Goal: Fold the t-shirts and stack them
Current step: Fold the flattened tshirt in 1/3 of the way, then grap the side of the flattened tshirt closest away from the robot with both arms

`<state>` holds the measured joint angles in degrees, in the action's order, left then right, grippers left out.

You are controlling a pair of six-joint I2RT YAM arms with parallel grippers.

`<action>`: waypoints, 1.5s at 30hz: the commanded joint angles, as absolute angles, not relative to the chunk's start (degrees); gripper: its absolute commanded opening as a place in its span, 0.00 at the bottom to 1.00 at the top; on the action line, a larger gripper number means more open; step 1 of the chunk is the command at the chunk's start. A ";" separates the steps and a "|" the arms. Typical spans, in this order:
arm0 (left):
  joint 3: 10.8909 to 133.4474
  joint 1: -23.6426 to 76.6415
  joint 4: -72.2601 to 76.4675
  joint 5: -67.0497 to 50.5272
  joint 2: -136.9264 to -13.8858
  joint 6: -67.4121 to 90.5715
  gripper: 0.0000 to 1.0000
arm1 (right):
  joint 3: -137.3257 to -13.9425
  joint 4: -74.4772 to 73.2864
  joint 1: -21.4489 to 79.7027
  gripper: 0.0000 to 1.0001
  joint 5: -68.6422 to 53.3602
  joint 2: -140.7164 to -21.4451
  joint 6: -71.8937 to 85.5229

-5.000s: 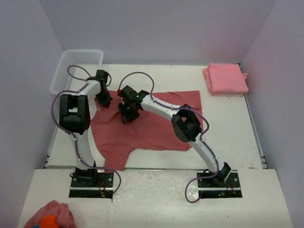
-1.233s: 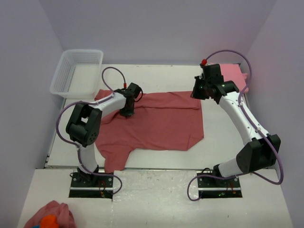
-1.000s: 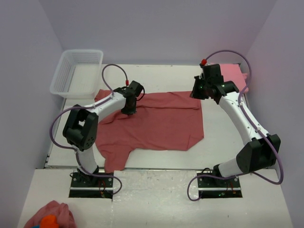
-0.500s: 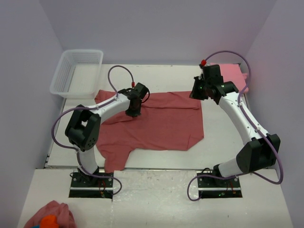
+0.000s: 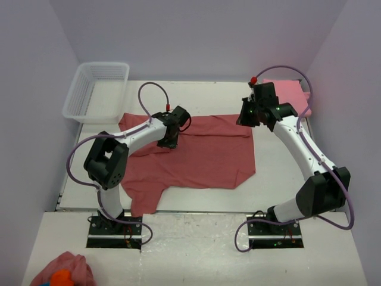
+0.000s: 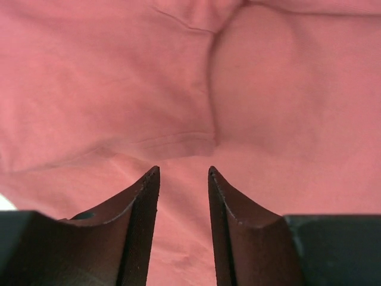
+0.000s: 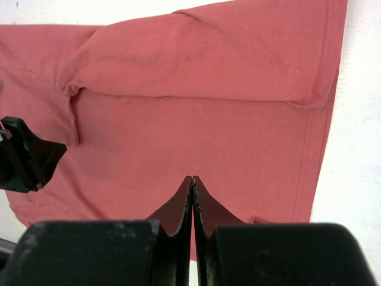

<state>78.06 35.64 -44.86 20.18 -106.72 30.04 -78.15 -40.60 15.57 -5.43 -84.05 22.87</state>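
A dusty-red t-shirt (image 5: 202,155) lies spread flat on the table's middle, with one sleeve hanging toward the near edge. Its far edge is folded over in a band (image 7: 202,59). My left gripper (image 5: 169,142) hovers low over the shirt's upper left part. It is open, and only red cloth (image 6: 250,101) shows between its fingers (image 6: 146,202). My right gripper (image 5: 246,118) is above the shirt's far right corner, shut with nothing in it (image 7: 192,179). A folded pink t-shirt (image 5: 292,95) rests at the back right, partly hidden by the right arm.
A white plastic basket (image 5: 95,89) stands at the back left corner. A small pink cloth lump with an orange patch (image 5: 62,273) lies on the near-left ledge. Walls close in the left, right and back sides.
My left gripper slid rightward along the shirt's upper part and its jaws opened. The right gripper rose, moved rightward and shut.
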 commanded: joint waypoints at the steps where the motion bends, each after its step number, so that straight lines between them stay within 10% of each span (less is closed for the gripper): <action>1: 81.29 35.60 -47.81 28.36 -104.68 33.30 0.39 | -77.35 -38.41 15.29 0.00 -6.15 -84.64 22.15; 4: 83.83 35.25 -47.99 31.63 -103.97 33.14 0.29 | -78.22 -38.41 15.38 0.00 -5.27 -86.91 21.71; 6: 86.64 33.50 -49.56 30.85 -105.37 32.35 0.00 | -78.83 -38.15 15.29 0.00 -5.71 -88.41 21.10; 22: 92.99 22.94 -47.38 16.44 -108.90 28.65 0.00 | -70.08 -37.96 18.28 0.00 -2.11 -89.83 25.57; 26: 92.02 22.85 -46.67 15.30 -108.81 28.21 0.00 | -65.31 -42.09 18.72 0.30 3.24 -85.26 27.51; 36: 88.69 22.94 -43.95 9.85 -103.98 28.04 0.00 | -55.03 -45.79 22.14 0.57 9.57 -79.54 37.26; 45: 83.77 22.94 -42.45 6.33 -97.83 26.72 0.00 | -53.26 -44.56 25.05 0.54 12.39 -84.90 41.48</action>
<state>85.17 22.90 -44.45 8.95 -101.49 28.40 -53.47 -45.32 24.27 9.52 -83.61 37.85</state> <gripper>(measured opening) 0.002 0.545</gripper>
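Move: From the right hand, the turned-over near right corner of the t-shirt lies about 15 cm back, 3 cm to the right and roughly 16 cm below; the right end of the folded-down far strip is some 3 cm ahead and 4 cm right, at the same table level. The left hand is just above the cloth, with the left sleeve flap's middle about 7 cm to its left and 1 cm ahead; that near right corner is about 12 cm back and 28 cm right of the left hand. Straight down first, the right hand sinks some 8 cm, then draws back about 14 cm while still lowering, opening its fingers roughly halfway and tipping them nearly 25 degrees further down, to end low over the turned-over near right corner. Meanwhile the left hand lifts off the sleeve flap, shutting its empty fingers, swings forward and left, eases back and down a little, then rises again, clear of the cloth. ##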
